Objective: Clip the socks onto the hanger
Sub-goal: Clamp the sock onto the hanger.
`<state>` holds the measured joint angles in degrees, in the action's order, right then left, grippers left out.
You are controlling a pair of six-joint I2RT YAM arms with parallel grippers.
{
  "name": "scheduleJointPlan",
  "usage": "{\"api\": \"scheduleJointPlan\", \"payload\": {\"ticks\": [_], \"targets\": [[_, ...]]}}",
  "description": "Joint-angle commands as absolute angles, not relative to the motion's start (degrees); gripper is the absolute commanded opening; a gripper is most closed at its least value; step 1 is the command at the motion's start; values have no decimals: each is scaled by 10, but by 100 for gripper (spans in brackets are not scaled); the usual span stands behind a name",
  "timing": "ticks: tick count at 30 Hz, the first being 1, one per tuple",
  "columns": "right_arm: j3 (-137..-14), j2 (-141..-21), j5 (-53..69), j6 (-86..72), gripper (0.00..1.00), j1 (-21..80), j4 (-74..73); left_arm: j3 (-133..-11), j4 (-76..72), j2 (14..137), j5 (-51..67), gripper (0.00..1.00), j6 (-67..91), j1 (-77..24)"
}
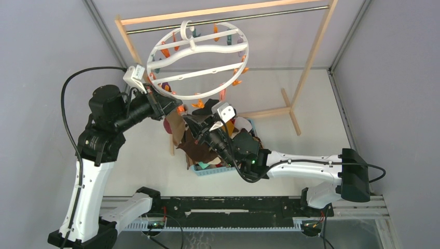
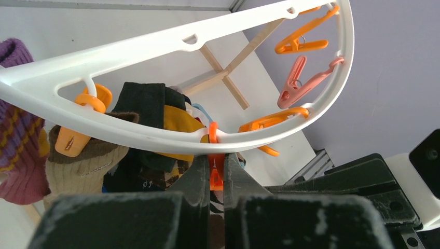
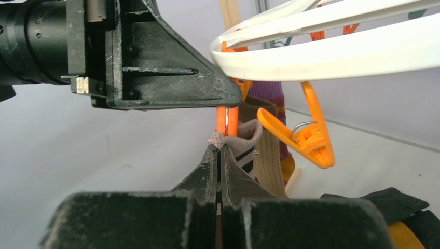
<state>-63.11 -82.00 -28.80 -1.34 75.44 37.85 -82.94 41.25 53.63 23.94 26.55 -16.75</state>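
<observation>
The white ring hanger (image 1: pixel 197 57) hangs from the rack's rod, with orange and pink clothespins along its rim. My left gripper (image 2: pixel 216 162) is shut on an orange clothespin (image 2: pixel 216 176) just under the rim of the hanger (image 2: pixel 155 137). Directly below that pin (image 3: pixel 227 120), my right gripper (image 3: pixel 220 149) is shut on the cuff of a grey sock with black stripes (image 3: pixel 244 142), and the cuff's edge touches the pin's tip. A tan sock (image 2: pixel 83 166) and a maroon striped sock (image 2: pixel 18 129) hang clipped at the left. In the top view both grippers meet under the ring's near edge (image 1: pixel 181 111).
A light-blue basket (image 1: pixel 218 170) with several more socks sits under the right arm. The wooden-framed rack (image 1: pixel 311 57) stands at the back, its foot (image 1: pixel 290 111) on the table. A free orange clothespin (image 3: pixel 306 135) dangles just right of the held sock.
</observation>
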Motion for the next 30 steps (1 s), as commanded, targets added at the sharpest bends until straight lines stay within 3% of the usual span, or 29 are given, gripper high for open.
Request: {"api": "scheduleJointPlan", "payload": {"ticks": [1, 10, 16, 24, 27, 30], "targets": [[-662, -823, -272, -23, 0, 737, 394, -829, 388, 531, 226, 0, 269, -170], [-662, -821, -257, -33, 0, 735, 377, -827, 389, 528, 219, 3, 263, -170], [-661, -821, -254, -34, 0, 737, 379, -832, 389, 524, 219, 39, 262, -170], [-661, -814, -258, -37, 0, 735, 382, -838, 397, 514, 215, 55, 255, -170], [-661, -809, -256, -39, 0, 735, 382, -840, 406, 506, 206, 79, 249, -170], [-661, -805, -248, -46, 1, 734, 380, -839, 417, 494, 200, 93, 239, -170]]}}
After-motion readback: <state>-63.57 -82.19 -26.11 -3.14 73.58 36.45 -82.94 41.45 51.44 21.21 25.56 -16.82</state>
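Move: The orange clip is already squeezed in the left fingers, its middle about 1 cm below that hand point; the sock cuff is some 2 cm back and 4 cm below. From the right hand, already pinching that cuff, the clip is about 2 cm ahead and 3 cm up. An empty clip sits roughly 5 cm right of the held one and 1 cm farther out. Right nudges the pinched cuff 1 cm forward, then left, almost in place, opens wide, releasing the orange clip. ##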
